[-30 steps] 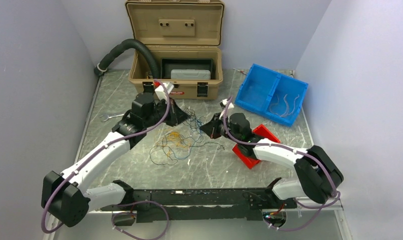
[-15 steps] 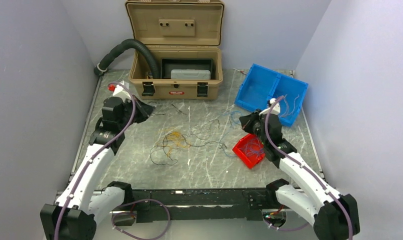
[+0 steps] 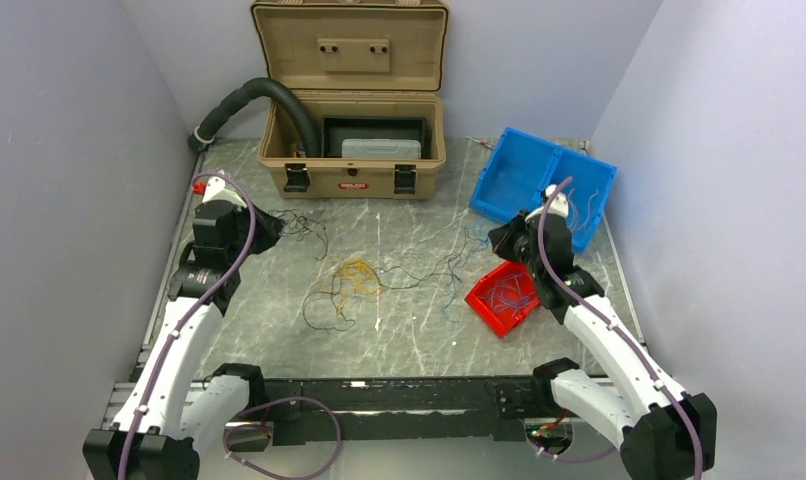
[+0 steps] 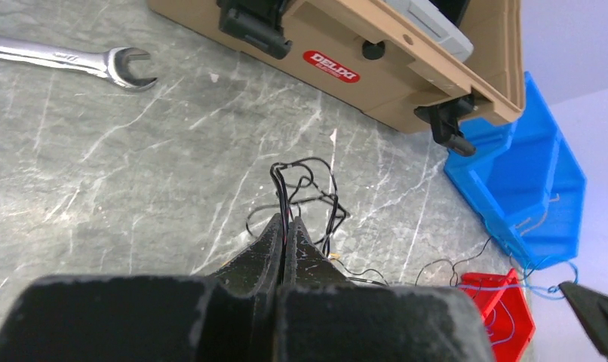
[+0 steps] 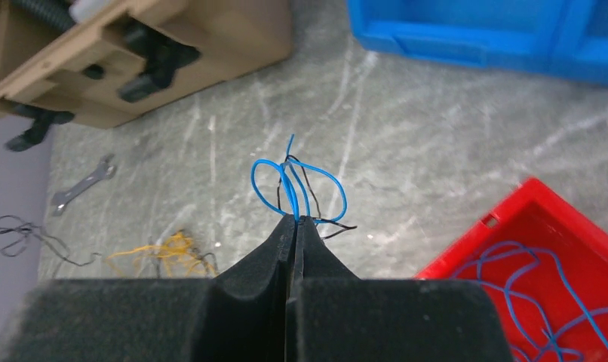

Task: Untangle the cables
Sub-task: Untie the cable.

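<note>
The cables lie spread across the table's middle: a yellow-orange clump [image 3: 351, 275] with thin black wires [image 3: 324, 310] trailing round it. My left gripper [image 4: 285, 223] is shut on a few black wires [image 4: 305, 185] and stands at the far left [image 3: 269, 228], near the tan case. My right gripper [image 5: 296, 219] is shut on blue wires [image 5: 299, 185] with one black strand, at the right [image 3: 499, 240], just above the red bin [image 3: 484, 297]. More blue wires [image 5: 546, 302] lie in that red bin. Thin wires hang loose from the two grippers.
An open tan case [image 3: 354, 150] stands at the back with a fat black corrugated hose [image 3: 249, 98] on its left. A blue two-part bin [image 3: 524, 180] holds pale wires at the back right. A wrench [image 4: 67, 60] lies left of the case.
Both arms have pulled apart from the middle: the left gripper went far left with black wires, the right went right with blue wires. The tangle has spread thinner.
</note>
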Controlling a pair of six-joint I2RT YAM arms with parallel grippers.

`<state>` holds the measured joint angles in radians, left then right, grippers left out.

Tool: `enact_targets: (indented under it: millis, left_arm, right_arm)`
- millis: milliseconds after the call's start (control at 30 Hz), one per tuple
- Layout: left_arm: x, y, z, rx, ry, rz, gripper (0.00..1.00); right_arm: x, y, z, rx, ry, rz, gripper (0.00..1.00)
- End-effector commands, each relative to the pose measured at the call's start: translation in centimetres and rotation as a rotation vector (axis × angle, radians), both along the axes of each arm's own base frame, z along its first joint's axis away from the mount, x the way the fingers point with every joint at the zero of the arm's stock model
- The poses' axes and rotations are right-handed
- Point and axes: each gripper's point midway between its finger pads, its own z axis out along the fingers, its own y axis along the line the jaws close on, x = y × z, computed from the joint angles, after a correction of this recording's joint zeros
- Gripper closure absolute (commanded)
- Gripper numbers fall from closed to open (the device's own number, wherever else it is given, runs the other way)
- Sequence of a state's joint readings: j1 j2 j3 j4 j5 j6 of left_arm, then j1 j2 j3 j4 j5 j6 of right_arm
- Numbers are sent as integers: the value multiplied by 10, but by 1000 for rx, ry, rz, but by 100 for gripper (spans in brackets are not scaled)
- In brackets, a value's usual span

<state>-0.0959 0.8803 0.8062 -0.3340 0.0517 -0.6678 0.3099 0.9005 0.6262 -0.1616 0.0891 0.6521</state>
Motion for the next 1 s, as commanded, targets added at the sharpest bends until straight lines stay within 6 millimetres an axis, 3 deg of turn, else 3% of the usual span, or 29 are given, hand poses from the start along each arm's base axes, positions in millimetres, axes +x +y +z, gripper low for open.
enact_targets:
  millis: [0,133,233,500,533,567,600,633,667,833,967]
  left_arm:
    - [2,-17,24,-23,-96,-105,100]
    - [0,-30,37,-39,-138,-190,100]
    - [-4,-42,59,-38,-182,-257,100]
    - [-12,-68,108,-17,-266,-386,100]
    - [-12,-72,113,-18,-275,-403,100]
    - [-12,-77,119,-19,-285,-422,100]
    - [-11,-83,123,-21,-289,-443,100]
    - [-10,-89,127,-18,-296,-460,100]
    - [-8,-96,130,-15,-300,-479,100]
    - [6,-136,138,-29,-311,-558,100]
    - [23,-174,142,-44,-313,-629,100]
  right_arm:
    - [15,28,73,8,-154,171,100]
    - [11,54,115,21,-216,346,100]
    - [6,73,123,33,-186,470,100]
    - [-9,82,92,43,-103,529,100]
    - [-13,83,87,46,-93,538,96]
    - [-15,82,82,43,-79,538,77]
    - [-15,78,77,30,-64,518,52]
    - [-14,71,73,7,-52,484,37]
    - [-13,64,72,-17,-49,447,31]
    - [-3,-5,83,-139,-53,53,19]
    - [-9,-63,95,-196,-79,-266,15]
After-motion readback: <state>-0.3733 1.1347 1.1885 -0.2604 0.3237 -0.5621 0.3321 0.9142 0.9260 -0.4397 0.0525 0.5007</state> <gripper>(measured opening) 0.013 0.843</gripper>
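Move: The left hand holds the black cable and the right hand the blue one. The yellow cable lies some 14 cm right and 4 cm ahead of the left hand, 22 cm down; the toolbox is 34 cm ahead, 11 cm right. The open mid-table is about 16 cm left and 9 cm ahead of the right hand, 17 cm down; the red tray is level, 6 cm right, the blue tray 26 cm ahead, 15 cm right. Up and leftward goes the right hand, about 12 cm high and turning counter-clockwise, swinging the blue cable towards mid-table; it dips some 6 cm, opens wide to let the cable go, then swings back right, empty. The left hand, still pinching the black cable, rises and sweeps right about 14 cm, turning some 30 degrees clockwise, fingers tipping up. ##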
